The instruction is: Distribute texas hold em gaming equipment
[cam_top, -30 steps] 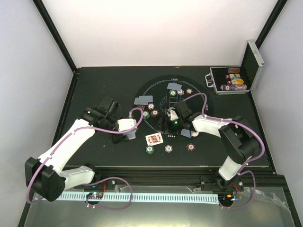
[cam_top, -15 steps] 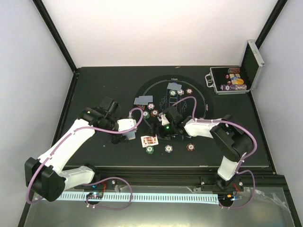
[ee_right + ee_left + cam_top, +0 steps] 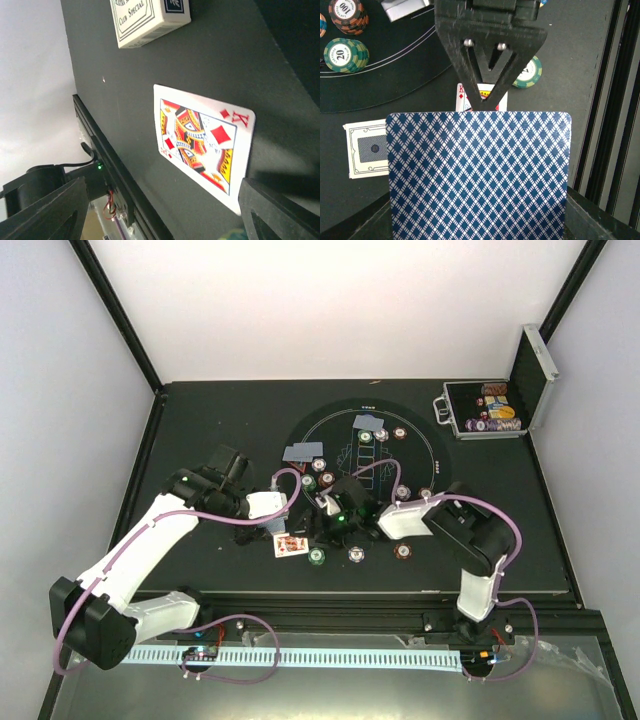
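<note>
A face-up king of diamonds (image 3: 290,545) (image 3: 205,145) lies flat on the black table, left of the felt circle. My right gripper (image 3: 315,528) (image 3: 165,215) hangs over it, open, with one finger's tip (image 3: 483,100) at the card's edge. My left gripper (image 3: 272,524) is shut on blue diamond-backed playing cards (image 3: 477,175), held flat just left of the king. Two grey-blue card piles (image 3: 303,452) (image 3: 369,421) lie on the felt. Small chips (image 3: 316,557) (image 3: 356,554) (image 3: 402,550) sit along its near rim, others (image 3: 327,479) (image 3: 340,52) further in.
A white card box (image 3: 367,150) (image 3: 150,20) lies flat beside the king. The open silver-edged case (image 3: 490,410) with coloured chips stands at the back right. The table's black front rail (image 3: 115,185) runs close to the king card.
The king of diamonds has slid left and slightly nearer the front edge, off the felt's rim, with my right gripper moving left over it. The left arm has barely moved.
</note>
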### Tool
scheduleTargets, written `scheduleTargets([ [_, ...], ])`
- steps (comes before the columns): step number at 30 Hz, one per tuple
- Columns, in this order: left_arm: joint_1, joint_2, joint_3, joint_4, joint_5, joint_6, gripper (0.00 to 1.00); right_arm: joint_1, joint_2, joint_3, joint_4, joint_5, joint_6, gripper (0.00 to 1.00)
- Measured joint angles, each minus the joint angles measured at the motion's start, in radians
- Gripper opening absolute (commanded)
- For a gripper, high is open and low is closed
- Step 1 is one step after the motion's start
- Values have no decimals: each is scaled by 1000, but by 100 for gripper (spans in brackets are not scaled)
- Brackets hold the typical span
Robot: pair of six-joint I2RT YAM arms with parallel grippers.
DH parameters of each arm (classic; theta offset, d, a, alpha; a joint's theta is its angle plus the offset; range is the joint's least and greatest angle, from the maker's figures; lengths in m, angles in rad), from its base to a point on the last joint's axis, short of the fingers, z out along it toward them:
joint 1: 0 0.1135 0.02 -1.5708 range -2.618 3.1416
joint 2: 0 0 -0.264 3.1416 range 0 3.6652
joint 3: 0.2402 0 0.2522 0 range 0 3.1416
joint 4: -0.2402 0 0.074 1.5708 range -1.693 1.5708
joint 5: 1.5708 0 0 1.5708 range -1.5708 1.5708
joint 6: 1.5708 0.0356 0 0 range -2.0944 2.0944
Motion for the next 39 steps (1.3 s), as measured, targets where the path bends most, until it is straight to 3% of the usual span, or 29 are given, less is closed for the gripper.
scheduleTargets([
  [9,0,0,0,0,0,0,1,-88,-172,-149,68,-42,43,86],
  [18,0,1,0,0,0,0,2,-80,-285,-151,153,-72,94,86],
  [26,0,3,0,0,0,0,1,-19,-276,-84,168,-78,108,85],
  [39,0,16,0,0,1,0,1,66,-129,21,246,-103,162,83],
])
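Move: The deck, gripped in the left hand's fingers, lies about 9 cm to the right hand's left, roughly level with it in reach and some 11 cm above it. The king lies face up about 4 cm left of the right hand and some 3 cm lower. The green chip stack stands about 6 cm back and 1 cm right of that hand, the card box some 8 cm forward and 10 cm left. Backing off to the right by nearly 4 cm and lifting, the right hand comes away from the king's right end, climbs some 11 cm in all, then swings about 8 cm left and slightly back to the deck. Its fingertips tilt up nearly 20 degrees and its fingers stay wide open, ending around the deck's edge. The left hand holds the deck still. ##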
